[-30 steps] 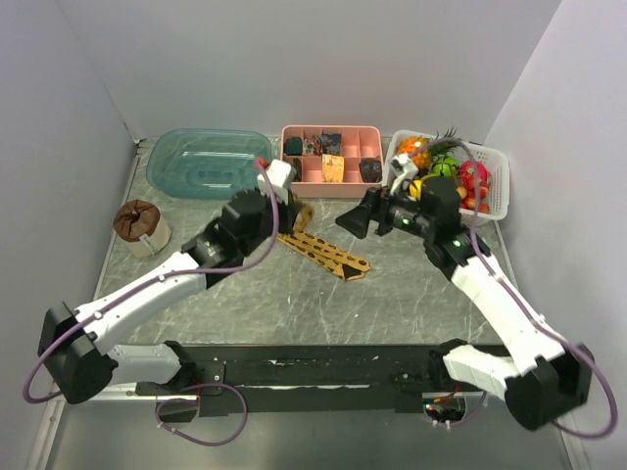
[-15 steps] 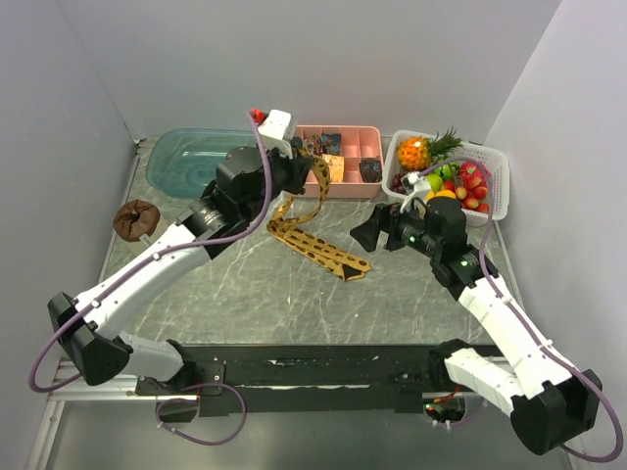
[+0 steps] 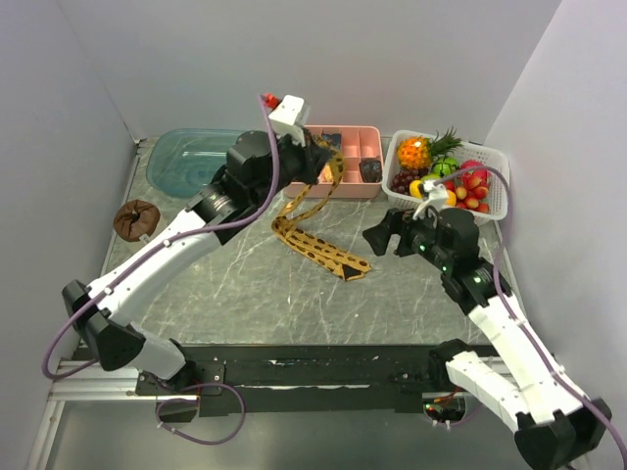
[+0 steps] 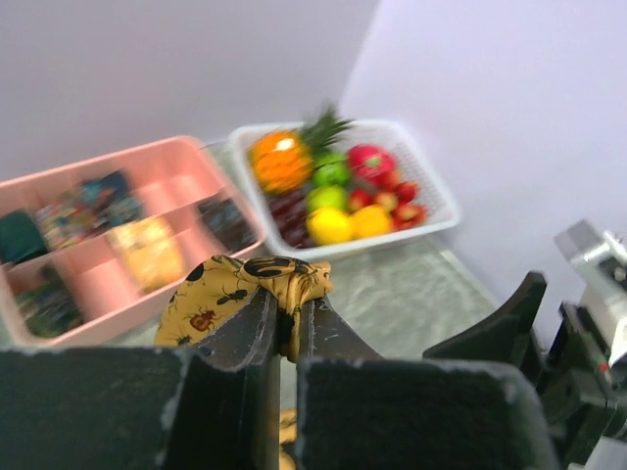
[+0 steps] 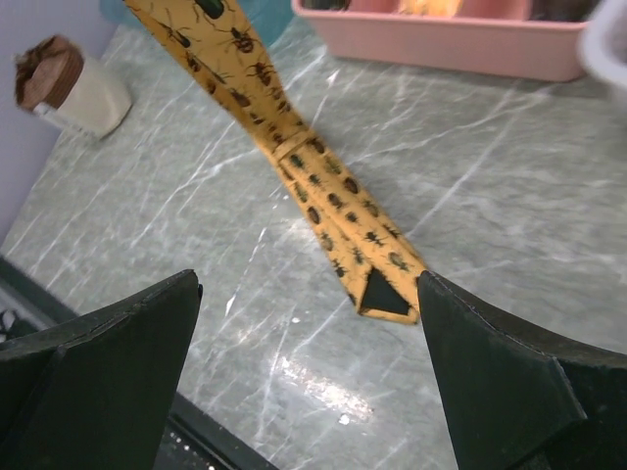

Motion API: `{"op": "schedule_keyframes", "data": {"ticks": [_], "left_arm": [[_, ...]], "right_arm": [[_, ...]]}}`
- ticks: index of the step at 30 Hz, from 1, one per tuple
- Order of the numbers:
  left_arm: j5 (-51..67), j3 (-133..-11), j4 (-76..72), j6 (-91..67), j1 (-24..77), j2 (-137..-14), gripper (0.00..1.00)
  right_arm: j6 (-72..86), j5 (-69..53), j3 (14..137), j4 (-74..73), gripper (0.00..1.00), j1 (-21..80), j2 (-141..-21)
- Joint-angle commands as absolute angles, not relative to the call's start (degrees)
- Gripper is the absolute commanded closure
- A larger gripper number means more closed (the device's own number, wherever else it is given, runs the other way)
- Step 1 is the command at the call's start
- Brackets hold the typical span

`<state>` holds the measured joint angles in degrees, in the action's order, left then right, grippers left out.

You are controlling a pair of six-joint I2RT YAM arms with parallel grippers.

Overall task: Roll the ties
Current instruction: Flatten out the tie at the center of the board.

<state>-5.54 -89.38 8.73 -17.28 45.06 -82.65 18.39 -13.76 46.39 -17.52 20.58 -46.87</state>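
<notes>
The tie (image 3: 318,245) is golden-yellow with dark insect prints. One end is pinched up in the air in my left gripper (image 3: 329,169), which is shut on a bunched fold of the tie (image 4: 245,282). From there the cloth hangs down and trails across the marble table (image 3: 245,294) to its pointed end (image 3: 355,267). My right gripper (image 3: 378,236) hovers open just right of that pointed end. In the right wrist view the tie (image 5: 323,191) runs diagonally, its tip (image 5: 387,292) close to the right finger (image 5: 490,382), and nothing sits between the jaws.
A pink compartment tray (image 3: 362,191) with small fabric bundles stands at the back, directly behind the raised tie. A white basket (image 3: 502,208) of toy fruit is at the back right. A teal tub (image 3: 181,166) and a brown-topped cup (image 3: 137,221) are at the left.
My left arm has lifted the tie's end up and toward the back right, so more cloth hangs off the table. My right gripper has drawn back toward the near right, still open.
</notes>
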Motion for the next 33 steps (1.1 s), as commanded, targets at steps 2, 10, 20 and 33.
{"op": "schedule_keyframes", "data": {"ticks": [2, 10, 20, 33], "left_arm": [[2.54, -99.81, 3.26, -20.74, 48.68, -88.50, 0.99], [14.93, -123.81, 1.50, -28.20, 50.45, -100.88, 0.99], [14.51, -126.32, -5.88, -28.74, 49.31, -96.69, 0.99], [13.19, -112.94, -3.34, -26.37, 41.57, -85.87, 0.99]], "right_arm": [[19.51, -5.11, 49.04, -20.48, 0.01, 20.13, -37.37], [20.21, -1.93, 51.06, -23.37, 0.01, 20.13, -31.38], [19.25, -0.97, 52.12, -24.17, 0.01, 20.04, -30.15], [18.55, -10.61, 49.04, -16.44, 0.01, 20.13, -35.15]]}}
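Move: The left hand holds the tie's upper end; the tie's free end lies at the board's center, about 9 cm back, 7 cm to its right and some 40 cm below. The pink box is roughly 17 cm ahead of this hand and 3 cm right, the fruit basket about 14 cm ahead and 26 cm right, both far below. From the open right hand, that free end is around 6 cm left, 2 cm back and 24 cm down. Still pinching the tie, the left hand lifts about 20 cm, swinging right then left; the right hand rises. ##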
